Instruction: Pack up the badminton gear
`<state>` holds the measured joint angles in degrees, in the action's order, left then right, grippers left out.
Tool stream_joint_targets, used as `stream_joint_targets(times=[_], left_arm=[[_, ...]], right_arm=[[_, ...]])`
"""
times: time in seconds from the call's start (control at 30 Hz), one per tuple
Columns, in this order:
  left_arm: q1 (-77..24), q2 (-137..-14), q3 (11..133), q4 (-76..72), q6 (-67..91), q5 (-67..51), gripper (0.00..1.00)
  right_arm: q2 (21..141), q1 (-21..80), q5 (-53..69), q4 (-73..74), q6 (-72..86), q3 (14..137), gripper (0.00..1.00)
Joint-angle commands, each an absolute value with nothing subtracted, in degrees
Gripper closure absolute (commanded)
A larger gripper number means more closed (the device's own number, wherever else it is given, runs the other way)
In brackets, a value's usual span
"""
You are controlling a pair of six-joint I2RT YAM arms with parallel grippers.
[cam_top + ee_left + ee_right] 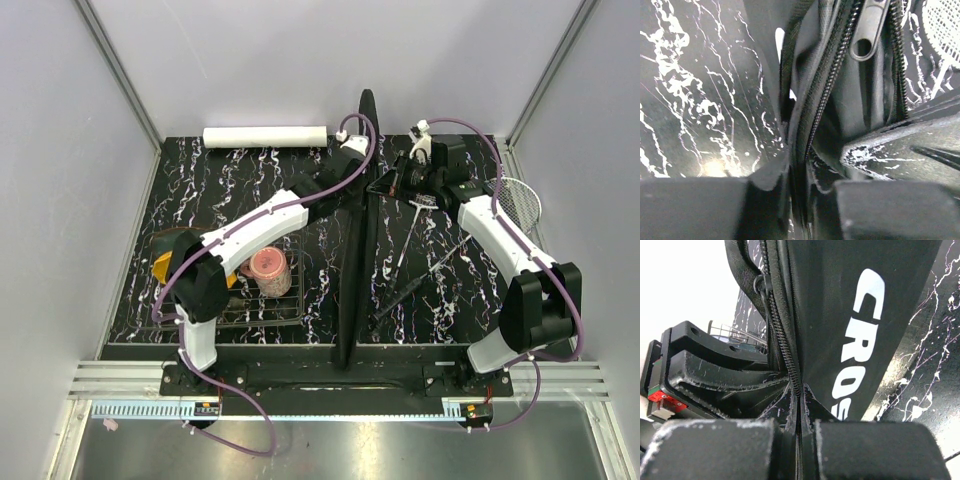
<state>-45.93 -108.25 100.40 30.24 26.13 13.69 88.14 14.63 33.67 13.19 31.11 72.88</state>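
Note:
The long black bag [352, 290] stands on edge down the middle of the table. Its zipper [827, 85] is partly undone, with the pull [867, 30] at the top. My left gripper [797, 175] straddles the bag's zippered edge near its far end [354, 158]; the jaws are narrow, with a small gap beside the fabric. My right gripper [799, 405] is shut on the opposite zippered edge of the "CROSSWAY" bag [860, 340], right beside the left one [385, 187]. One racket head [517, 200] lies at the far right, and two thin shafts [405, 250] lie right of the bag. A white tube [265, 136] lies at the back.
A pink cup [270, 270] sits in a wire basket [255, 310] left of the bag. A yellow-black object [165, 262] lies at the table's left edge under my left arm. White walls close in the back and both sides.

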Motion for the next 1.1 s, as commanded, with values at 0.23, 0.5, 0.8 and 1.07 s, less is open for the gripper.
stream_joint_targets(times=[0.23, 0.5, 0.8, 1.07], left_arm=[[-38.5, -111.79, 113.54, 39.88, 20.83, -1.65, 1.0], [-33.5, -114.87, 116.81, 42.02, 25.66, -1.83, 1.0], [-32.7, -121.9, 119.79, 41.84, 29.0, -4.75, 1.0], [-32.61, -124.28, 119.0, 40.43, 31.81, 1.23, 1.0]], right_arm=[[98.05, 12.3, 26.04, 20.69, 23.66, 85.59, 0.99], [106.87, 12.22, 7.65, 34.54, 15.65, 95.45, 0.81], [107.5, 12.3, 14.23, 37.08, 18.45, 97.12, 0.46], [85.46, 10.64, 13.89, 35.78, 28.64, 80.56, 0.0]])
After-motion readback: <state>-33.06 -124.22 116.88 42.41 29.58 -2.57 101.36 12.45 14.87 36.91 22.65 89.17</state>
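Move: The bag's zip edge already runs between the left gripper's half-open fingertips, with no reach left to make; the pink-lidded mug stands about 15 cm back, 21 cm to the left and 15 cm below that gripper. The right gripper, just to the right of the left one, is already shut on the bag's zip edge. The nearer racket's head lies some 25 cm ahead, 20 cm right and 24 cm below the right gripper. Shut the left fingers on the bag's zip edge, carry it about 6 cm forward and 4 cm left, rising slightly before sinking below the start and tipping the fingers down. Bring the right gripper forward, down about 9 cm and right, rolling its left side down; open it fully to let go of the edge, then ease back and slightly up. ##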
